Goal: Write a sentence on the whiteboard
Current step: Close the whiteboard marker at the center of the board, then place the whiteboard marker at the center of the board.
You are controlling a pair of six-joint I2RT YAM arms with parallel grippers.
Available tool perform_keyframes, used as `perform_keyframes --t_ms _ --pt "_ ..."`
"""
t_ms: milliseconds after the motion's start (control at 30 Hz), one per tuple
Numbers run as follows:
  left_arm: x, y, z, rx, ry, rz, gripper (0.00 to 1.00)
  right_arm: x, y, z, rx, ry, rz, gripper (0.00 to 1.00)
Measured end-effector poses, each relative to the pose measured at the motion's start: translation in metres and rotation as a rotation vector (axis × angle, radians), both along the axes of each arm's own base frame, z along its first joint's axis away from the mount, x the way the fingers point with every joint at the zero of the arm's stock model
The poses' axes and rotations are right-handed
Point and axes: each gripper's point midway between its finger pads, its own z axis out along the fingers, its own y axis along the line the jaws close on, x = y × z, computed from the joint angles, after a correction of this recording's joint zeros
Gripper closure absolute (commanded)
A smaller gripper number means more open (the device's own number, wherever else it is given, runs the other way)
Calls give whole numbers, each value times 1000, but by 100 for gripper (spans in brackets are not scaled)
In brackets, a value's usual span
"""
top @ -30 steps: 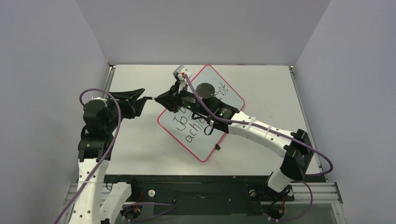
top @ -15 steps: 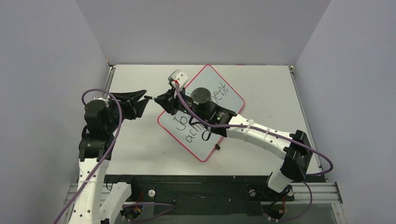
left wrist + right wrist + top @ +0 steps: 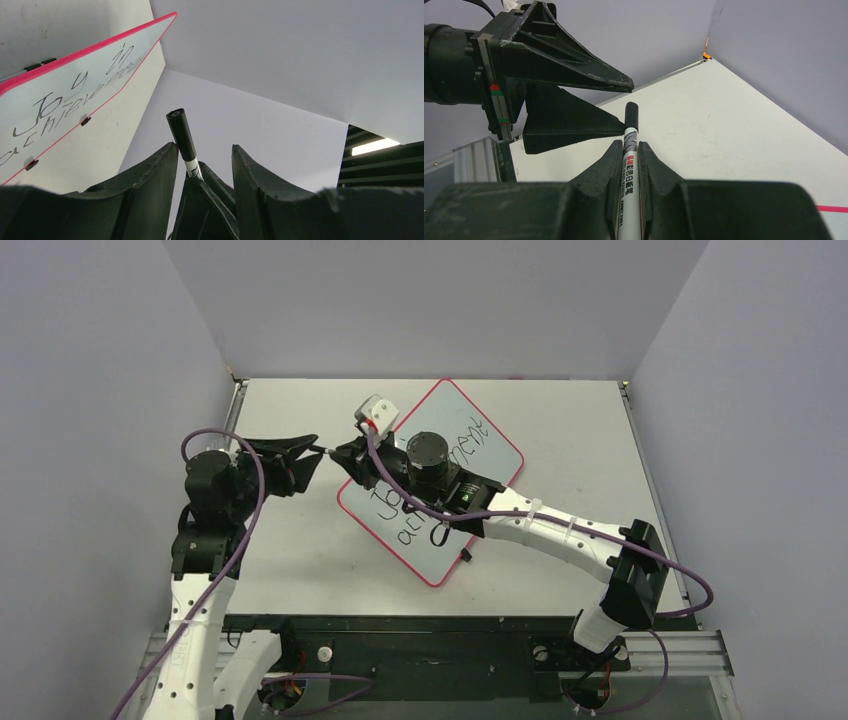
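The whiteboard (image 3: 425,558) with its red rim lies cornerwise on the table. The sentence (image 3: 412,532) in black marker is partly hidden under my right arm. In the left wrist view the whiteboard (image 3: 107,50) shows the sentence (image 3: 65,100) "Joy in achievement". My right gripper (image 3: 345,455) is shut on a white marker (image 3: 630,150) with a black cap and holds it off the board's left corner. My left gripper (image 3: 318,451) is open, and the marker's capped end (image 3: 181,132) sits between its fingers (image 3: 167,155), close to the left one.
My right arm (image 3: 540,525) stretches across the board from the near right. Small black clips (image 3: 467,556) sit on the board's near edge. Grey walls close the table (image 3: 290,560) on three sides; a metal rail (image 3: 430,650) runs along the near edge.
My right gripper has turned a little with the marker. The capped end now reaches in between my left gripper's open fingers. The left gripper has edged right.
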Motion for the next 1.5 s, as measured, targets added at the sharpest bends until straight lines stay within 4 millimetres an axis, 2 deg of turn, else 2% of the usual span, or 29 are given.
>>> perform_keyframes --t_ms 167,400,800,867,967,1033,1100,1233,1267,1367,1400,1500 --pt "-1 -4 -3 -1 8 -19 65 -3 2 0 -5 -12 7 100" --pt "-1 -6 -10 -6 24 -29 82 -4 3 2 -3 -23 5 100" --pt "-1 -10 -12 -5 28 -42 83 -4 5 2 -2 -35 6 100" --pt "-1 -11 -13 -5 27 -46 88 -4 5 1 -5 -41 7 100" --pt "0 -11 -13 -11 21 -47 100 -4 5 1 -12 -51 5 100" --pt "0 -11 -12 -18 17 -45 100 -3 5 1 -16 -56 3 100" --pt "1 -11 -12 -23 17 -44 100 -3 5 1 -18 -61 1 95" --pt "2 -11 -17 -31 26 -41 100 -4 4 -4 -36 -53 -3 67" --pt "2 -11 -20 -29 28 -41 100 -6 5 -6 -42 -43 3 57" --pt "4 -12 -30 -27 50 -43 100 -16 7 -13 -66 -27 19 40" --pt "5 -12 -33 -26 58 -42 100 -19 7 -16 -76 -23 24 30" --pt "8 -9 -37 -20 69 -33 100 -26 0 -15 -84 -12 23 21"
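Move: The marker, held by the right hand with its black capped end poking out to the left, has its middle some 5 cm to the right of the left hand, 1 cm back and about 1 cm lower. From the right hand its middle is roughly 1 cm to the right, otherwise level. The left fingertips stand open around the cap, about 4 cm left and 1 cm ahead of the right hand. The whiteboard's centre is about 21 cm right of the left hand, straight across and 25 cm below. Easing about 1 cm down and 1 cm to the right, the left hand closes its half-open fingers in two stages and pinches the marker at its capped end while the right hand holds it nearly still. Late on, the right fingers spread wide, let go and draw back about 2.5 cm and slightly down, as the left hand lowers another 2.5 cm, keeping its pinch. ##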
